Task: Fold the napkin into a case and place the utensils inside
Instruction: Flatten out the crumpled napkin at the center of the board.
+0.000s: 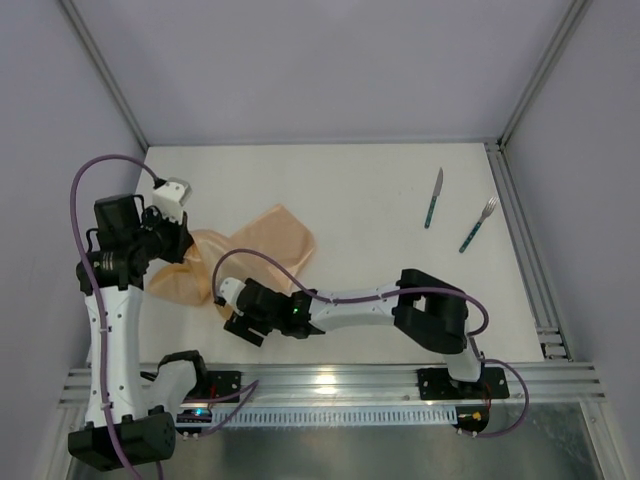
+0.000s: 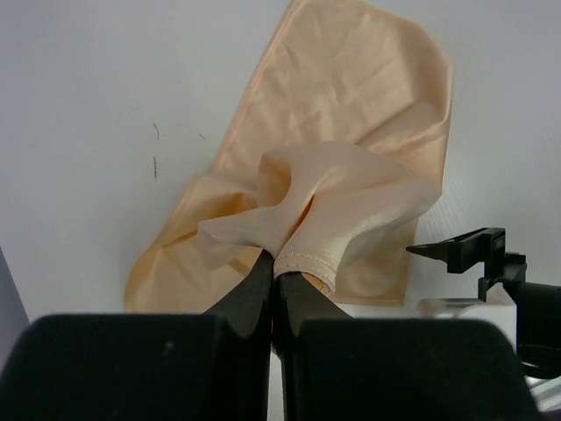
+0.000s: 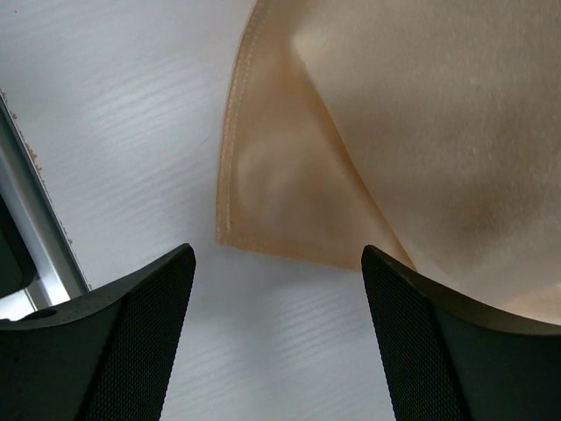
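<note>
The peach-orange napkin lies rumpled on the white table, left of centre. My left gripper is shut on one hemmed edge of the napkin and holds that bunched part up off the surface. My right gripper stands open just short of the napkin's near corner, with bare table between its fingers. The utensils, a knife and a fork with teal-green handles, lie apart at the far right. No folded case shows.
An aluminium rail runs along the near edge and another frame rail borders the table on the right. Purple cables loop over both arms. Grey walls close the back and sides.
</note>
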Tool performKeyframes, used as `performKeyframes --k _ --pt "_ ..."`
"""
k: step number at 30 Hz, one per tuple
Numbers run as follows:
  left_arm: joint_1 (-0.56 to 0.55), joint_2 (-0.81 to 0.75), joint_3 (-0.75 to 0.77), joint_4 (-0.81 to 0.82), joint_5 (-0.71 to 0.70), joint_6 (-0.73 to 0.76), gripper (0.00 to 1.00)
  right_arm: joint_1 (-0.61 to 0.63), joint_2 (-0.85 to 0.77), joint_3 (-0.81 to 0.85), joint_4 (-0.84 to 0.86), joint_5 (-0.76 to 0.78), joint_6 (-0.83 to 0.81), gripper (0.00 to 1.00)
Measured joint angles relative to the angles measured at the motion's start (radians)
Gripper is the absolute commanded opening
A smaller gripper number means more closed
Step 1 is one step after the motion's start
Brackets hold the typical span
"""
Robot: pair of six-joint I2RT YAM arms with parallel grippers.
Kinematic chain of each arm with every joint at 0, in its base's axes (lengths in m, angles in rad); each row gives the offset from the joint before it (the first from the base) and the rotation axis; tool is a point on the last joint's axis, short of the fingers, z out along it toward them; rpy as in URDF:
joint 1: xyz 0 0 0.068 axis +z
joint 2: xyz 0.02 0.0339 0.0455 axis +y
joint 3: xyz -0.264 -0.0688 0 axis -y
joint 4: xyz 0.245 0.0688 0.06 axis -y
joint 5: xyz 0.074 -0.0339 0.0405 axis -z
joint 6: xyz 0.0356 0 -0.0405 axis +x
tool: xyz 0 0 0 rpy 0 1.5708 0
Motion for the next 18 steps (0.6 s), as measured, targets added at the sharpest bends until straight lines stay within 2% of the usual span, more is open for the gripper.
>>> performKeyframes --k 4,7,10,13,14,17,18 --pt "-0.001 0.010 -0.037 0.029 -0.055 -0.021 0.00 0.000 0.092 0.093 -0.026 -0.036 -0.016 0.79" --pt "-0.001 0.011 -0.049 0.045 -0.103 -0.023 0.00 0.000 0.126 0.103 -0.041 -0.066 -0.022 0.78" --pt "-0.001 0.011 -0.065 0.054 -0.136 -0.022 0.00 0.000 0.138 0.113 -0.054 -0.093 -0.029 0.70" --pt "-0.001 0.011 -0.087 0.057 -0.154 -0.021 0.00 0.000 0.166 0.164 -0.092 -0.105 -0.038 0.54" --pt "-0.001 0.011 -0.091 0.056 -0.157 -0.021 0.00 0.000 0.174 0.175 -0.095 -0.105 -0.039 0.36" --pt "0.000 0.011 -0.098 0.056 -0.171 -0.021 0.00 0.001 0.177 0.173 -0.091 -0.103 -0.039 0.04" --pt "0.000 0.011 -0.098 0.057 -0.174 -0.021 0.00 0.001 0.176 0.169 -0.087 -0.098 -0.040 0.04"
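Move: The napkin's near corner lies just by the open right fingers: about 3 cm left, 1 cm back and 4 cm below. From the right hand, the napkin's held end is roughly 8 cm left, 9 cm ahead and 20 cm up; its far corner is some 28 cm ahead and 7 cm right on the board. From the left hand, the near corner lies about 10 cm back, 5 cm right and 24 cm below. The right hand sinks about 4 cm, sliding left, and pinches the near corner; the left, still gripping, lowers leftward. ##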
